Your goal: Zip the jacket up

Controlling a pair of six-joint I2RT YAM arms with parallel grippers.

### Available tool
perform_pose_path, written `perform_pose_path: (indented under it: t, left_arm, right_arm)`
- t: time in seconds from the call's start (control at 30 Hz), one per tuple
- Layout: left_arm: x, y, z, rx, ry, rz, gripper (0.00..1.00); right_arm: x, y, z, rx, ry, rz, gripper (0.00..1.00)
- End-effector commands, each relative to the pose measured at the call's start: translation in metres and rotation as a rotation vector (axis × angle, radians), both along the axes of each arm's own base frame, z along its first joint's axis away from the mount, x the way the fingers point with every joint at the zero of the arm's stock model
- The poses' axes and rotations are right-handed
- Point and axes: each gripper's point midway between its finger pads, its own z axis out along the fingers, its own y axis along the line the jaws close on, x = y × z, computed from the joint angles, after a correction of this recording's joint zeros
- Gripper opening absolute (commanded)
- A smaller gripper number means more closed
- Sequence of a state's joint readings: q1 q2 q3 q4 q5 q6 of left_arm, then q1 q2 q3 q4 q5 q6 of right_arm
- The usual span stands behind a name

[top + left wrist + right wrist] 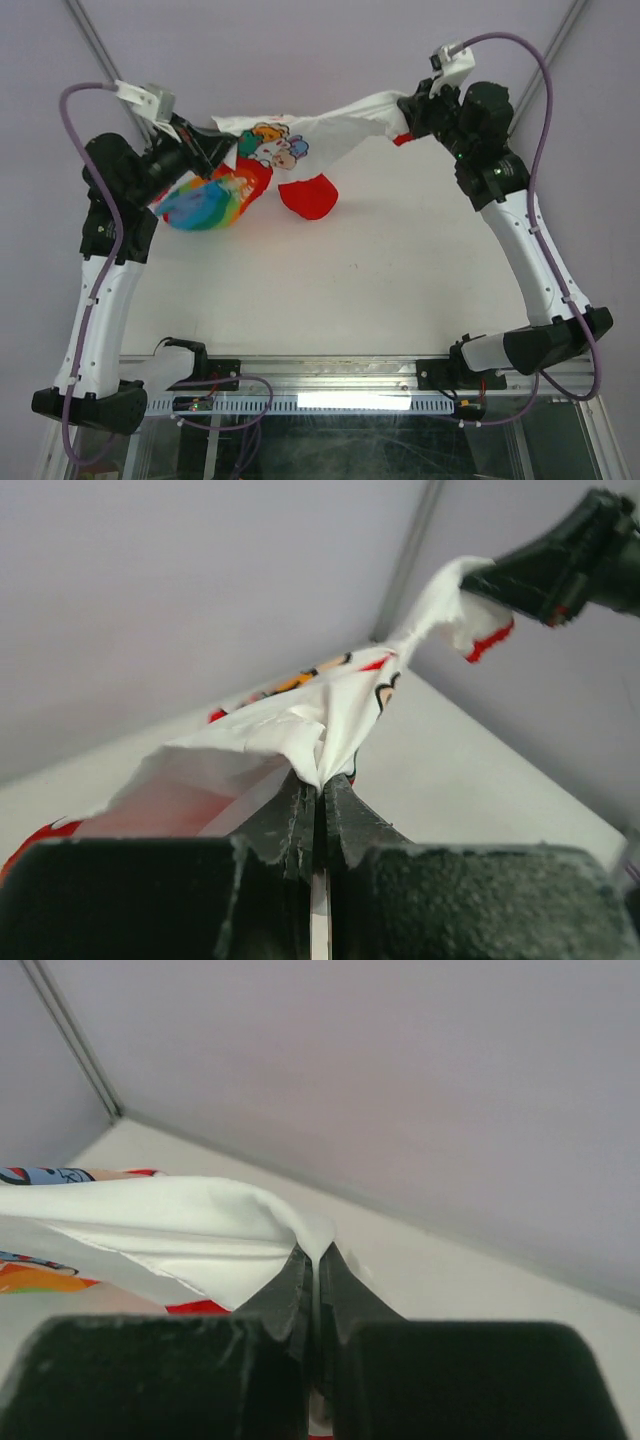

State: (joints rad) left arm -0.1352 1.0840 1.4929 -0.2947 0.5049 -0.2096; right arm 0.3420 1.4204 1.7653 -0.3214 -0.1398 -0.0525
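Observation:
The jacket (300, 135) hangs stretched in the air between my two grippers at the far side of the table. Its white body with cartoon prints spans the middle, a rainbow panel (205, 205) droops at the left and the red hood (310, 195) sags below. My left gripper (218, 145) is shut on white fabric (300, 730) at the jacket's left end. At the right end my right gripper (410, 115) is shut on a white fold (220, 1225), with a red cuff (403, 139) just beneath. The zipper does not show.
The white table (380, 280) lies under the jacket. A grey back wall (320, 50) stands close behind both grippers, with slanted metal poles (100, 45) at each corner. My right gripper (560, 565) shows in the left wrist view at upper right.

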Motion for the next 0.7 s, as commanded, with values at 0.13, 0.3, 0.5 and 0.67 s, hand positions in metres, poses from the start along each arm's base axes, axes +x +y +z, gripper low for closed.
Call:
perform_pose_path:
  t: [0.13, 0.3, 0.5, 0.67]
  left_arm:
    - [-0.072, -0.096, -0.166, -0.064, 0.402, -0.342, 0.00]
    - [-0.136, -0.148, -0.240, -0.016, 0.540, -0.501, 0.00]
    - [-0.164, -0.178, -0.258, 0.113, 0.552, -0.585, 0.32]
    - [-0.146, -0.167, -0.239, 0.162, 0.506, -0.471, 0.58]
  right_arm:
    - [-0.004, -0.059, -0.192, -0.068, 0.317, -0.273, 0.00]
    - [-0.026, -0.091, -0.273, -0.060, 0.462, -0.430, 0.04]
    - [-0.043, -0.107, -0.301, -0.078, 0.582, -0.509, 0.45]
    - [-0.060, -0.090, -0.293, -0.045, 0.643, -0.416, 0.70]
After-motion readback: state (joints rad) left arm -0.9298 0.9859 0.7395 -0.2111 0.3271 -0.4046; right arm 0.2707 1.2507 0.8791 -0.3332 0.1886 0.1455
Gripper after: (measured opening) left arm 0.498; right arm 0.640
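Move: The jacket is already stretched in the air between both grippers. Its left-held end is bound for table by the near edge, about 26 cm back, 19 cm right and 44 cm below the left hand. The cartoon print is about 9 cm right, 1 ahead and 5 below that hand. The right-held end's spot lies some 10 cm back, 11 cm right and 44 cm below the right hand, which has the print about 22 cm left, 7 back and 5 below. Swing both grippers down together with the jacket pinched between them: the left about 30 cm down, while drawing back and to the right, the right about 35 cm down, drifting right and slightly back. Tip both wrists some 40 degrees downward, turning them clockwise, and open both as the drop bottoms out, still well above the table, to let the cloth go. ##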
